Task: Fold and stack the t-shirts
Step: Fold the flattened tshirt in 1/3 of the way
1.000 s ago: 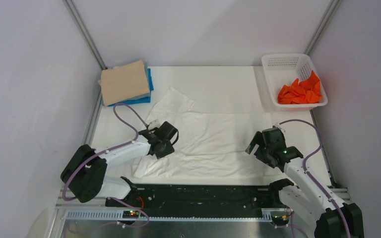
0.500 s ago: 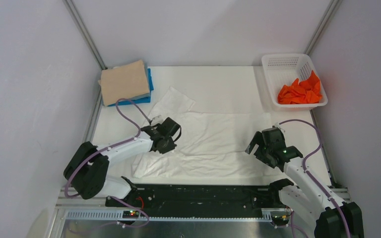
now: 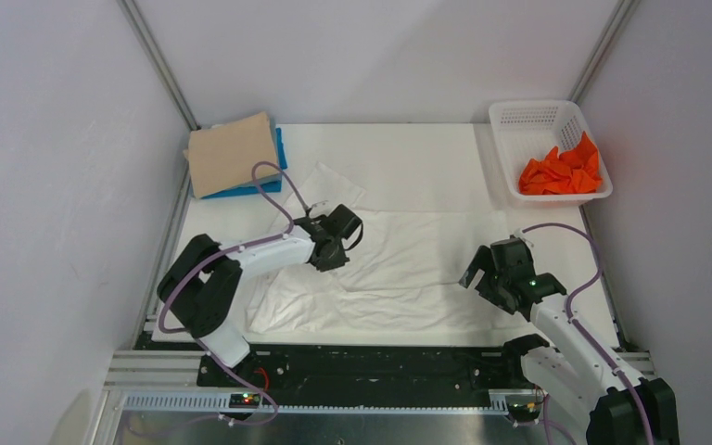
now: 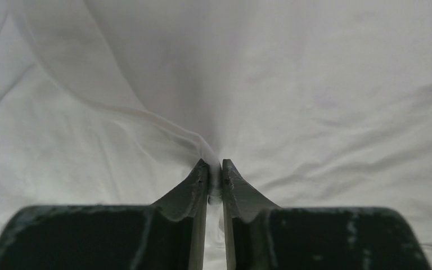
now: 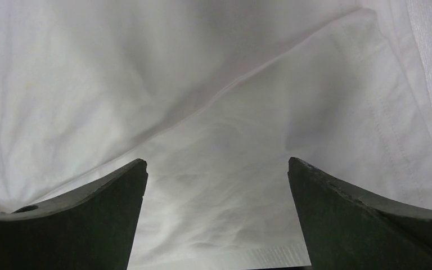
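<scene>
A thin white t-shirt (image 3: 399, 264) lies spread and wrinkled across the middle of the table. My left gripper (image 3: 341, 243) is shut on a pinch of its cloth near the shirt's left part; in the left wrist view the white fold (image 4: 202, 147) runs up from between the closed fingertips. My right gripper (image 3: 478, 274) hovers open over the shirt's right edge, with only white cloth (image 5: 219, 185) between its wide fingers. A folded beige-tan t-shirt (image 3: 232, 152) sits on a folded blue one (image 3: 279, 150) at the back left. An orange t-shirt (image 3: 561, 171) lies crumpled in the basket.
The white lattice basket (image 3: 528, 116) stands at the back right corner. The folded stack sits against the left rail. Grey walls close in the table on three sides. The black arm-base rail (image 3: 371, 366) runs along the near edge.
My left gripper has closed on the white cloth and moved right and away. The right arm has stayed put.
</scene>
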`<state>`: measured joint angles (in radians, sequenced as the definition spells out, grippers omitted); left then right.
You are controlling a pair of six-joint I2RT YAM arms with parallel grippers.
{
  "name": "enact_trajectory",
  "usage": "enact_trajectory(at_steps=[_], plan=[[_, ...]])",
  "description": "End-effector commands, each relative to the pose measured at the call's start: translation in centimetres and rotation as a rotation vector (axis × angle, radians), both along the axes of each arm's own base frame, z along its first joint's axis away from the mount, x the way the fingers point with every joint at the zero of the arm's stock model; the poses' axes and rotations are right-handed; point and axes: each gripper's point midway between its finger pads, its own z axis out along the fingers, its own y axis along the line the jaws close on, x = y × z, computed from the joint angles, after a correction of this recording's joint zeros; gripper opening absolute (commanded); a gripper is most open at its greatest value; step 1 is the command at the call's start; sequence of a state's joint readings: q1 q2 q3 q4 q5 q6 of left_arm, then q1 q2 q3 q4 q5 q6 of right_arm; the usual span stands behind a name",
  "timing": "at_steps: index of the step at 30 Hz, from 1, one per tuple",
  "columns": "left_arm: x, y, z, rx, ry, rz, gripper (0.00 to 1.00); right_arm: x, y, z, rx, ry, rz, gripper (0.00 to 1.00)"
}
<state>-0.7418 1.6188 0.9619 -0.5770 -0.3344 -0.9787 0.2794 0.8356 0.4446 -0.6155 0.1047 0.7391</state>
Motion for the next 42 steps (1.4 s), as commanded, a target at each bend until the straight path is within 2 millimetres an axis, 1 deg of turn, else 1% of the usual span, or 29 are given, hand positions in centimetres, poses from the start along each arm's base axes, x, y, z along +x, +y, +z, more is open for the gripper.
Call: enact_trajectory(at_steps=[1,5,10,14,18,19,21,22,23,24,25,26,27,28,29,30,31,32,33,34,35,36,37,38,39,40,41,42], plan=[[2.1,-1.2,1.1,0.021,-0.064,-0.042,0.18,0.5,-0.3,0.3,-0.012,-0.025,-0.004,1.0],[2.8,-1.7,0.8,0.035,-0.066,-0.053,0.19,0.6,-0.5,0.3,-0.012,-0.028,-0.009,1.0],[3.8,-2.8,0.9,0.03,-0.077,-0.072,0.2,0.5,-0.6,0.2,-0.012,-0.024,-0.014,1.0],[4.2,-3.9,1.0,0.014,-0.084,-0.106,0.25,0.3,-0.6,0.0,-0.015,-0.01,-0.014,1.0],[4.3,-4.5,1.2,0.008,-0.089,-0.136,0.42,0.3,-0.6,0.1,-0.013,-0.013,-0.016,1.0],[4.3,-4.7,1.5,0.005,-0.097,-0.144,0.44,0.3,-0.7,0.2,-0.015,-0.015,-0.018,1.0],[4.5,-5.0,2.3,-0.002,-0.118,-0.16,0.54,0.3,-0.7,0.3,-0.014,-0.021,-0.019,1.0],[4.6,-5.1,2.9,-0.008,-0.132,-0.166,0.66,0.4,-0.7,0.5,-0.013,-0.03,-0.019,1.0],[4.7,-5.2,3.3,-0.008,-0.145,-0.175,0.75,0.4,-0.7,0.6,-0.013,-0.035,-0.016,1.0],[5.0,-5.1,4.3,-0.01,-0.172,-0.174,0.93,0.5,-0.8,0.9,-0.018,-0.047,-0.013,0.99],[5.3,-5.0,5.0,-0.007,-0.192,-0.179,0.97,0.6,-1.2,1.4,-0.031,-0.058,-0.011,0.98],[5.7,-4.7,6.3,-0.007,-0.232,-0.169,0.99,1.1,-1.8,2.3,-0.057,-0.081,-0.019,0.98],[6.0,-4.3,7.1,-0.003,-0.254,-0.167,0.99,1.1,-2.1,2.8,-0.068,-0.097,-0.023,0.99],[6.4,-3.9,8.7,-0.012,-0.295,-0.155,1.0,1.6,-2.6,3.8,-0.083,-0.125,-0.037,0.99],[7.0,-3.2,10.2,-0.024,-0.328,-0.141,1.0,1.9,-2.8,4.6,-0.079,-0.156,-0.045,0.99],[7.9,-2.3,11.2,-0.028,-0.353,-0.125,1.0,2.3,-3.0,5.6,-0.07,-0.184,-0.06,0.99],[8.3,-1.9,12.3,-0.05,-0.378,-0.119,1.0,2.8,-2.9,6.5,-0.049,-0.224,-0.06,0.99],[9.6,-0.9,13.3,-0.053,-0.41,-0.109,1.0,3.4,-3.2,7.7,-0.038,-0.277,-0.077,0.99],[10.4,-1.1,14.1,-0.083,-0.431,-0.122,1.0,3.8,-3.5,8.2,-0.029,-0.3,-0.095,0.99],[11.8,0.1,15.0,-0.074,-0.454,-0.113,1.0,4.3,-3.7,9.1,-0.02,-0.344,-0.108,0.99],[12.8,-0.1,15.3,-0.089,-0.465,-0.131,1.0,4.5,-4.2,9.3,-0.017,-0.353,-0.131,0.99],[14.4,1.0,16.1,-0.083,-0.487,-0.134,1.0,4.7,-4.4,9.7,-0.014,-0.375,-0.139,0.99],[15.8,0.3,16.6,-0.125,-0.502,-0.16,1.0,4.8,-4.7,9.9,-0.009,-0.381,-0.153,0.99],[17.2,1.3,16.8,-0.125,-0.51,-0.157,1.0,4.9,-4.9,10.0,-0.009,-0.388,-0.157,1.0],[18.8,0.8,16.9,-0.159,-0.51,-0.174,1.0,5.0,-5.1,10.1,-0.006,-0.389,-0.166,1.0],[20.3,2.0,16.9,-0.155,-0.512,-0.162,1.0,5.0,-5.2,10.0,-0.006,-0.387,-0.167,0.99],[22.3,1.5,16.6,-0.173,-0.508,-0.176,1.0,5.1,-5.2,9.9,-0.005,-0.384,-0.164,0.99],[23.7,2.4,16.4,-0.161,-0.509,-0.171,1.0,5.1,-5.2,9.7,-0.007,-0.375,-0.161,0.99]])
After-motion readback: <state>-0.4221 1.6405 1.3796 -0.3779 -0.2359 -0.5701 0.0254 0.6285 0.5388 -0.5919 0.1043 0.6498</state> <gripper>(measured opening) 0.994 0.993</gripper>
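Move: The left fingers already pinch the white t-shirt's raised cloth edge; its laying spot is about 3 cm ahead and 4 cm to the right, level with the hand. The t-shirt's far sleeve lies some 19 cm straight ahead and 2 cm lower, the folded stack about 24 cm ahead and 20 cm left, level with the hand. From the open right hand that spot is roughly 7 cm ahead, 28 cm left and 3 cm below. Left draws the pinched edge 5 cm right and forward, opens, then climbs forward some 16 cm; right rises 8. ##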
